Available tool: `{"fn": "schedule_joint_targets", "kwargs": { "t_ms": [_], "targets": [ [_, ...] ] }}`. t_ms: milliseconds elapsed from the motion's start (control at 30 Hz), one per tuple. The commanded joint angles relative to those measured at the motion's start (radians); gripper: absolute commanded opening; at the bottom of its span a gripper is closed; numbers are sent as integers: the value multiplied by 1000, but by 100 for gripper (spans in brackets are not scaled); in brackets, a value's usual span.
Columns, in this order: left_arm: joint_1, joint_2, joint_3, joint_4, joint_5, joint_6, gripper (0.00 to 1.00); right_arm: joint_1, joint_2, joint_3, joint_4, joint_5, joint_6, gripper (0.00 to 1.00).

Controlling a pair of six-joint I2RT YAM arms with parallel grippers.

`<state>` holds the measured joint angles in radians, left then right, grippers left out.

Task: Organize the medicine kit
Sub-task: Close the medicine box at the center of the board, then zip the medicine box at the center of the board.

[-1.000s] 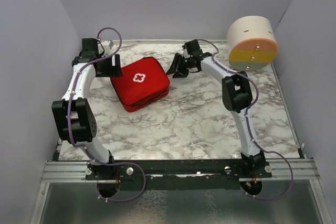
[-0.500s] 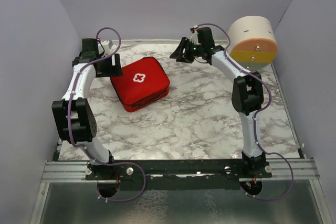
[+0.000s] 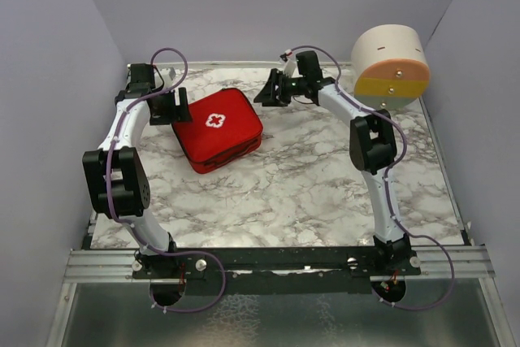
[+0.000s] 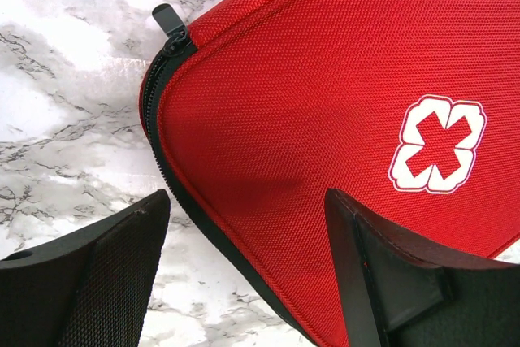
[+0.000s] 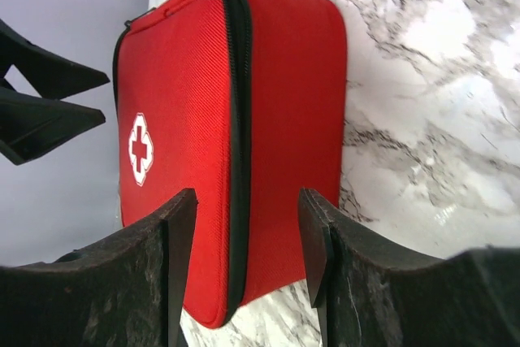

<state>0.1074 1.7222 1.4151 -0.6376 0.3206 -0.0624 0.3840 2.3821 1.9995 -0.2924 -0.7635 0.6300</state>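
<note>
The medicine kit [image 3: 218, 129] lies zipped shut on the marble table, a red case with a white cross on its lid. My left gripper [image 3: 180, 107] is open at the kit's left corner. In the left wrist view one finger hangs over the lid [image 4: 325, 103] and the other over the marble, my gripper [image 4: 246, 201] straddling the zipper edge. A black zipper pull [image 4: 166, 22] sticks out at the corner. My right gripper [image 3: 268, 91] is open just off the kit's far right corner. Its view looks along the kit's side [image 5: 284, 119], framed between my gripper's [image 5: 248, 201] fingers without touching.
A round cream, orange, yellow and grey container [image 3: 390, 67] stands at the back right corner. Grey walls close in the table [image 3: 309, 184] on three sides. The left gripper's fingers [image 5: 49, 111] show beyond the kit in the right wrist view.
The right gripper lifted toward the back wall, then swung left and down toward the kit's far corner, opening a little. The left arm shifted slightly. The kit stayed put.
</note>
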Motion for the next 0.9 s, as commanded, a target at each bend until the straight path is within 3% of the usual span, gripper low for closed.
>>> {"fn": "schedule_joint_targets", "kwargs": {
  "t_ms": [0, 600, 667, 733, 867],
  "targets": [
    [-2, 1, -5, 9, -15, -18, 78, 19, 43, 94, 24, -77, -30, 54],
    [-2, -15, -89, 13, -95, -13, 77, 55, 112, 104, -33, -126, -67, 54],
    [-4, -9, -91, 18, -80, -13, 73, 60, 118, 114, -64, -116, -86, 41],
    [-4, 4, -88, 25, -67, -12, 59, 61, 112, 102, -85, -109, -99, 24],
    [-11, 49, -43, 37, -64, -13, 30, 62, 56, 15, -91, -85, -129, 4]
  ]
}}
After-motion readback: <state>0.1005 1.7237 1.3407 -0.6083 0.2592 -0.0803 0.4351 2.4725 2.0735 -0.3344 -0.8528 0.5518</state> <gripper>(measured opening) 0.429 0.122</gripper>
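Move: The medicine box lies shut between the hands. From the left hand, the black zipper rim on the box's left side is about 1 cm back, 1 cm left and 3 cm below; the white cross is some 11 cm right, level ahead. From the right hand, the zipper rim on the right side is roughly 2 cm back, 3 cm left and 2 cm down; the far-right zipper pull is about 3 cm ahead and 9 cm left, and the cross 5 cm back and 13 cm left. Leftward, then back and down onto the box's right rim, the right hand travels about 3 cm in, rising slightly first and turning some 10 degrees counter-clockwise; its fingers then close nearly shut, pinching the zipper. The left hand sinks about 2.5 cm and eases back slightly, then half-closes its fingers across the left rim, one over the lid and one outside. ##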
